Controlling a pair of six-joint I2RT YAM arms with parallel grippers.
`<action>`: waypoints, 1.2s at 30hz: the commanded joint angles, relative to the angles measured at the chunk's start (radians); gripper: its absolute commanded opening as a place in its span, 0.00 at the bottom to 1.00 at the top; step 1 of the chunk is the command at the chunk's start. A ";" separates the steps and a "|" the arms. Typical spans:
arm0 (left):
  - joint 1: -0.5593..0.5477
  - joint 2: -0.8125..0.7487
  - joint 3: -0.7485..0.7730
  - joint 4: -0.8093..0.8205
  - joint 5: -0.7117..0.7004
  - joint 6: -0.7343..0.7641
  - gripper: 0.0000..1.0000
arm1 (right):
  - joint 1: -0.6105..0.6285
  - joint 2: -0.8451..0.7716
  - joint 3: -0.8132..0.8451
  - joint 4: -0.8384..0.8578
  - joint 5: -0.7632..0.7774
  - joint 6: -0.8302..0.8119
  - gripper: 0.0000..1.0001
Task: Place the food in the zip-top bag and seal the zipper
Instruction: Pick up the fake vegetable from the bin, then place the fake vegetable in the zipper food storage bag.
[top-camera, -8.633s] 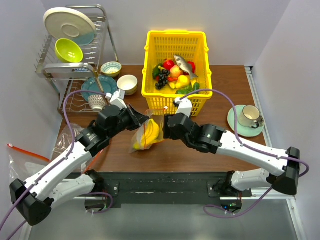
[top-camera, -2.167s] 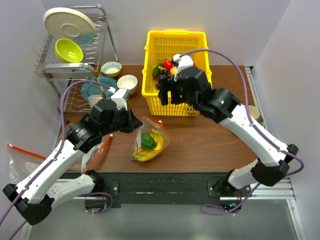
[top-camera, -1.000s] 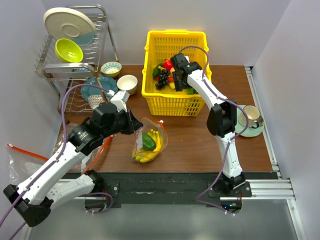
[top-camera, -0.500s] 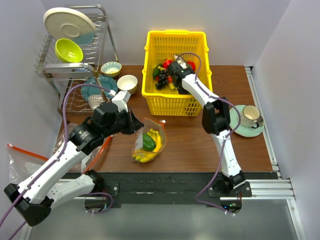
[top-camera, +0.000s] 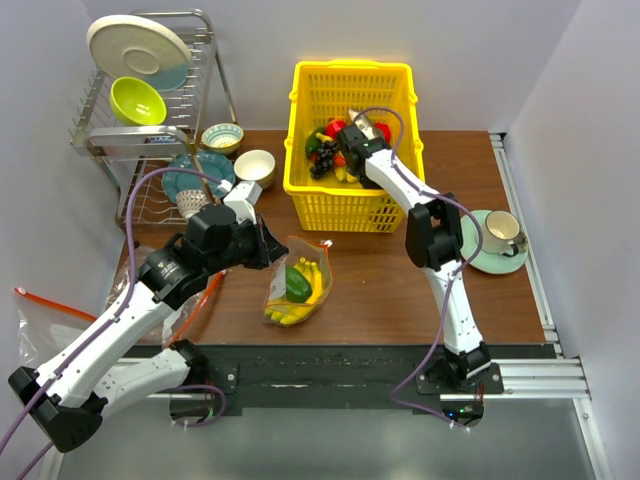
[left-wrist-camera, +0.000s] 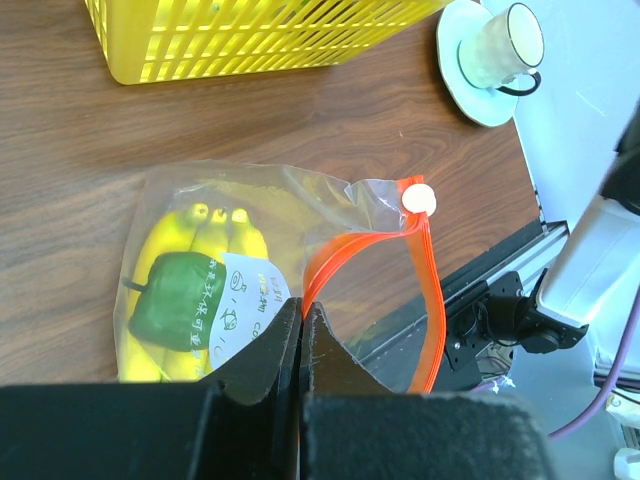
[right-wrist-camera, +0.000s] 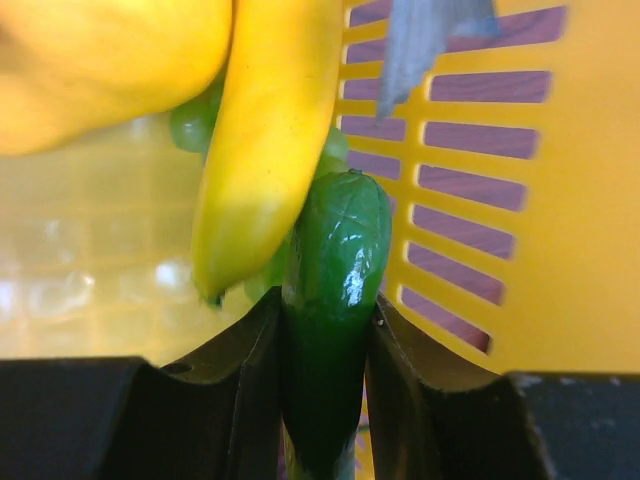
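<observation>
The zip-top bag (top-camera: 297, 287) lies on the table in front of the basket, with a yellow banana bunch (left-wrist-camera: 215, 235) and a green pepper (left-wrist-camera: 170, 300) inside. Its orange-red zipper (left-wrist-camera: 432, 290) gapes open in a loop. My left gripper (left-wrist-camera: 302, 312) is shut on the near zipper edge, holding the mouth up. My right gripper (right-wrist-camera: 325, 330) reaches down into the yellow basket (top-camera: 352, 68) and is shut on a glossy green vegetable piece (right-wrist-camera: 335, 270). A yellow fruit (right-wrist-camera: 265, 130) leans against that piece, and green grapes (right-wrist-camera: 190, 125) lie behind it.
The basket wall (right-wrist-camera: 560, 200) stands close on the right of my right fingers. A cup on a saucer (top-camera: 497, 235) sits at the right. A dish rack (top-camera: 150, 90) and bowls (top-camera: 255, 165) occupy the back left. A spare clear bag (top-camera: 40, 330) hangs off the left edge.
My right gripper moved over from the bag, reached down into the basket and closed its jaws on the green vegetable piece. The left gripper and the bag have stayed put.
</observation>
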 joint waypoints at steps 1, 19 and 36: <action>-0.003 -0.005 0.021 0.032 0.009 0.010 0.00 | 0.001 -0.192 0.008 0.062 -0.210 0.007 0.10; -0.003 -0.003 0.006 0.081 0.039 0.031 0.00 | 0.001 -0.734 -0.356 0.491 -1.180 0.209 0.09; -0.003 0.024 0.063 0.031 0.009 0.001 0.00 | 0.297 -1.307 -1.259 1.436 -1.256 0.487 0.08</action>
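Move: The bag's mouth, which the left gripper still pinches at its left rim, lies about 31 cm back, 21 cm left and 15 cm above the right hand, which already grips the cucumber in the bin. The bin's front wall stands some 9 cm back, its middle 10 cm left; the grapes lie 4 cm ahead and 17 cm left. The green pepper in the bag is 28 cm back, 23 cm left, slightly lower. From the left hand, the mouth is 5 cm right. Keep the right fingers shut on the cucumber and lift it steeply out of the bin first, close to 28 cm, drifting left; then sweep back some 30 cm and on to the left over the front rim to the bag's mouth, swinging the hand counter-clockwise and rolling it until the fingers point level to the left. Let the left gripper hold the bag rim where it is. ##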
